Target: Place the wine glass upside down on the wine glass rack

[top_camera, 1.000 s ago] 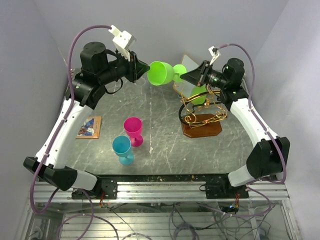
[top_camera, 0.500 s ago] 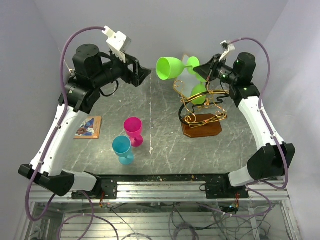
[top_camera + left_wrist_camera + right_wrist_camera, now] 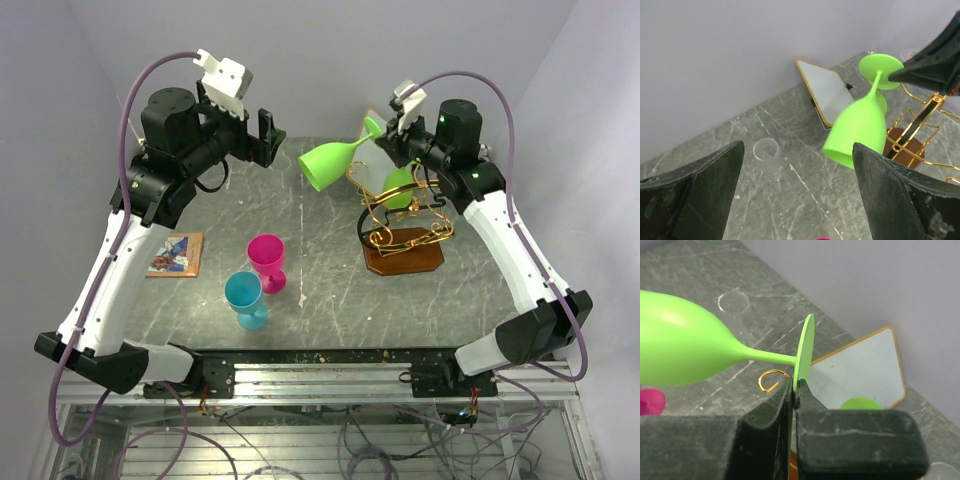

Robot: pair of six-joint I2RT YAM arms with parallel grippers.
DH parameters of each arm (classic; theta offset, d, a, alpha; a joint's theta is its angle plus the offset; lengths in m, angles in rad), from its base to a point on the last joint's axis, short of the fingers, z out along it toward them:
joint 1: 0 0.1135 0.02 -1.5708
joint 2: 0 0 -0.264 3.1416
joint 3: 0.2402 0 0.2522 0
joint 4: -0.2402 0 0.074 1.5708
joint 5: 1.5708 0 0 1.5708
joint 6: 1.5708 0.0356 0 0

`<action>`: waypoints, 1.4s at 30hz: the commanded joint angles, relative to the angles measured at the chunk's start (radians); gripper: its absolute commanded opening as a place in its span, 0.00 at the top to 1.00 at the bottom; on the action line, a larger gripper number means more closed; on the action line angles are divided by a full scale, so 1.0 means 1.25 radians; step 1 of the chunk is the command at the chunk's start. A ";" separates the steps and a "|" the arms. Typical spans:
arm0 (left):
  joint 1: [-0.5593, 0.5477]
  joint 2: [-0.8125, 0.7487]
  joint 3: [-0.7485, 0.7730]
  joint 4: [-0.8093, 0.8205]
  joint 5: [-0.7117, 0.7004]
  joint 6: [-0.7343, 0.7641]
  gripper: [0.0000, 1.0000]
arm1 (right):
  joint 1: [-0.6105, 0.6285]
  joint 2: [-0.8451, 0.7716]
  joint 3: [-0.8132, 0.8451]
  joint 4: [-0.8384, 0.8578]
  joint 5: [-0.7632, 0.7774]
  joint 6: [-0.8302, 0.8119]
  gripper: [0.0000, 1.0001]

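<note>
My right gripper (image 3: 796, 385) is shut on the edge of the foot disc of a green wine glass (image 3: 328, 163). It holds the glass in the air, tilted, with the bowl (image 3: 675, 347) lower and to the left. The glass hangs just left of and above the gold wire wine glass rack (image 3: 400, 212) on its brown base (image 3: 403, 252). A second green glass (image 3: 398, 187) hangs in the rack. My left gripper (image 3: 797, 147) is open and empty, back to the left of the green wine glass (image 3: 860, 127) and apart from it.
A pink glass (image 3: 267, 260) and a blue glass (image 3: 245, 298) stand upright near the table's front left. A picture tile (image 3: 178, 253) lies at the left. A white gold-edged panel (image 3: 827, 90) leans behind the rack. A small clear cup (image 3: 765, 148) sits near the back wall.
My left gripper let go of the green bowl, opened wide and drew back to the left. My right gripper tilted the glass so that its bowl now points down and left.
</note>
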 commanded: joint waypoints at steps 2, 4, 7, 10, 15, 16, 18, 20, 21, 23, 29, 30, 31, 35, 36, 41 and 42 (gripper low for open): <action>0.012 0.005 0.032 -0.005 -0.079 0.008 0.00 | 0.063 -0.031 0.041 -0.082 0.077 -0.156 1.00; 0.016 0.008 0.032 -0.004 -0.092 0.007 0.01 | 0.084 -0.031 0.043 -0.095 0.090 -0.178 1.00; 0.024 0.008 0.029 -0.001 -0.111 0.006 0.01 | 0.109 -0.028 0.048 -0.110 0.101 -0.205 1.00; 0.027 0.004 0.024 0.005 -0.126 0.010 0.01 | 0.130 -0.022 0.060 -0.127 0.114 -0.224 1.00; 0.032 -0.004 0.022 0.010 -0.134 0.015 0.01 | 0.180 -0.009 0.088 -0.158 0.148 -0.266 1.00; 0.033 -0.005 0.024 0.007 -0.135 0.015 0.01 | 0.190 -0.007 0.092 -0.163 0.161 -0.275 1.00; 0.036 -0.004 0.027 0.004 -0.136 0.018 0.01 | 0.212 -0.005 0.090 -0.168 0.190 -0.297 1.00; 0.043 0.002 0.026 0.009 -0.131 0.014 0.01 | 0.247 0.000 0.082 -0.170 0.242 -0.328 1.00; 0.047 0.003 0.024 0.010 -0.126 0.011 0.01 | 0.263 0.004 0.078 -0.167 0.273 -0.344 1.00; 0.053 0.006 0.021 0.013 -0.114 0.005 0.01 | 0.292 0.016 0.065 -0.159 0.340 -0.382 1.00; 0.060 0.008 0.017 0.014 -0.123 0.010 0.01 | 0.351 0.041 0.015 -0.105 0.511 -0.451 1.00; 0.061 0.009 0.018 0.015 -0.122 0.010 0.01 | 0.357 0.044 0.008 -0.098 0.530 -0.460 1.00; 0.062 0.010 0.018 0.015 -0.122 0.009 0.01 | 0.361 0.046 0.001 -0.091 0.548 -0.468 1.00; 0.065 0.012 0.018 0.015 -0.120 0.010 0.01 | 0.378 0.061 -0.029 -0.059 0.629 -0.520 1.00; 0.066 0.012 0.017 0.017 -0.121 0.011 0.01 | 0.379 0.063 -0.038 -0.050 0.652 -0.533 1.00; 0.069 0.016 0.017 0.019 -0.120 0.014 0.01 | 0.384 0.074 -0.069 -0.006 0.734 -0.577 1.00; 0.069 0.018 0.017 0.019 -0.119 0.015 0.01 | 0.384 0.077 -0.074 0.000 0.746 -0.583 1.00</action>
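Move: Just below the right hand, about 10 cm down, 4 cm left and 2 cm back, is the rack's empty left scroll. The green glass already hanging there is some 5 cm right, 2 cm back and 14 cm down; the rack's wooden base is 8 cm right, 5 cm back and 36 cm down; the white board is roughly 9 cm ahead, 2 cm right, 25 cm down. From the left hand the scroll lies about 15 cm right, 4 cm ahead, 18 cm below. Still pinching the held green glass by its foot, the right hand swings left and back about 9 cm to clear the rack's left side, then sinks some 6 cm, easing slightly forward and right. Throughout, the wrist rolls left side down, about 50 degrees in all. The left hand, open and empty, draws off about 5 cm left and a little forward, turning slightly counter-clockwise. ##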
